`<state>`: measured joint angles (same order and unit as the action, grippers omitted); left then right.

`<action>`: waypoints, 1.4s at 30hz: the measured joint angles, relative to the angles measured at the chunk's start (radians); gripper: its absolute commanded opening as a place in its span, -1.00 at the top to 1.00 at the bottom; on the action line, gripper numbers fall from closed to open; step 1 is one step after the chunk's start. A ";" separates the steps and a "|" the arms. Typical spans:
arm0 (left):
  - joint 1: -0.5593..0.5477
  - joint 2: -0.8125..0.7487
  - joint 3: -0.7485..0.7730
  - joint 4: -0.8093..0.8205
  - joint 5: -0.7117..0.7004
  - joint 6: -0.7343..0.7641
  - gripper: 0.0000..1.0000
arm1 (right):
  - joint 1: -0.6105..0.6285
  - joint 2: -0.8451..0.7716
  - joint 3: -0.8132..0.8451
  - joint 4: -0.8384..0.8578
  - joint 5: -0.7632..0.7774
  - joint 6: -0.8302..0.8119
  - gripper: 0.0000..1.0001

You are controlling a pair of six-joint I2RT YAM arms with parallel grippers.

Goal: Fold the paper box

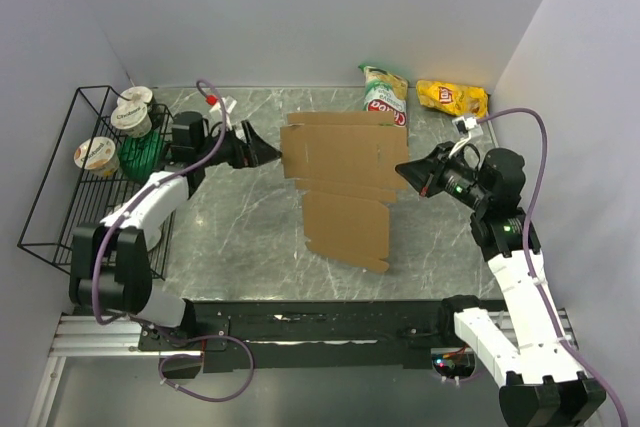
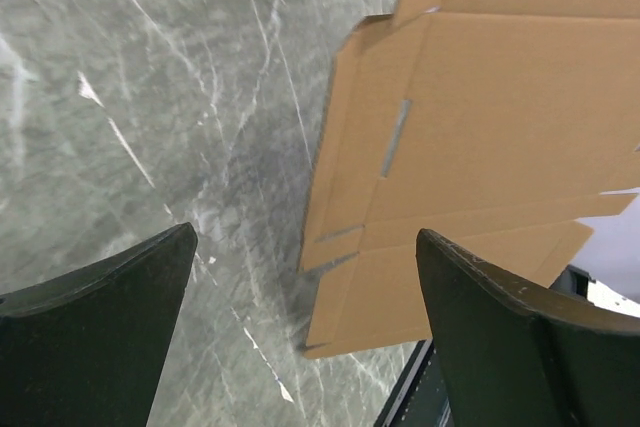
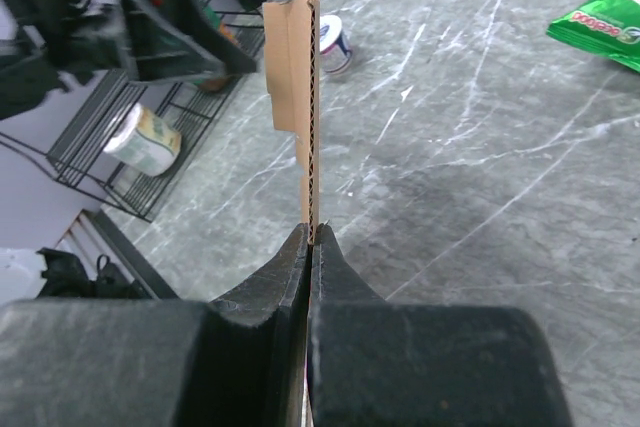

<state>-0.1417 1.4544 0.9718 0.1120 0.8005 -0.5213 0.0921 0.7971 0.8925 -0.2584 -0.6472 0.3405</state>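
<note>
The paper box is an unfolded sheet of brown corrugated cardboard with notched flaps, held up off the marble table. My right gripper is shut on its right edge; in the right wrist view the sheet shows edge-on, rising from between the closed fingertips. My left gripper is open just left of the sheet's left edge, not touching it. In the left wrist view the cardboard lies ahead of the spread fingers.
A black wire rack with yogurt cups stands at the left. A green snack bag and a yellow snack bag lie at the back. A small white tub sits near the rack.
</note>
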 measured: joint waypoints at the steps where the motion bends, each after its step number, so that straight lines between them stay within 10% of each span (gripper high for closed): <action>1: -0.007 0.017 -0.001 0.012 0.004 -0.001 -0.98 | 0.000 -0.002 0.002 -0.002 -0.005 0.003 1.00; 10: -0.045 0.082 -0.029 0.124 0.032 -0.025 -0.48 | 0.000 -0.022 0.004 -0.009 -0.047 0.011 1.00; 20: -0.066 0.077 -0.054 0.219 0.043 -0.039 0.77 | 0.000 -0.036 0.003 -0.013 -0.052 0.010 1.00; 28: -0.092 0.018 -0.053 0.106 -0.019 0.082 0.98 | 0.000 -0.050 -0.089 0.027 0.000 0.002 0.95; 31: -0.093 -0.027 -0.052 0.016 -0.058 0.152 0.98 | 0.000 -0.055 -0.162 0.062 0.039 0.003 0.75; 36: -0.109 -0.099 -0.039 -0.112 -0.105 0.295 0.98 | 0.002 -0.055 -0.280 0.070 0.119 0.004 -0.70; 42: -0.169 -0.153 -0.039 -0.200 -0.135 0.483 0.98 | 0.002 -0.060 -0.269 0.033 0.255 -0.054 -0.99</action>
<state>-0.3103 1.3014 0.9329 -0.0883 0.6655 -0.0383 0.0940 0.7372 0.6235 -0.2253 -0.3923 0.2867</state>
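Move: The paper box hangs raised with its right edge still in the closed right hand; its free left edge is about 4 cm to the open left hand's right, level with it and 1 cm lower. From the left hand the drooping near panel is some 20 cm right, 14 back; the white tub 7 left, 9 ahead. From the right hand that left edge lies roughly 29 cm left, 10 ahead, 10 lower. Left hand goes right, pinches box's left edge, draws back 4 cm; right hand sinks 12 cm, lets go. ##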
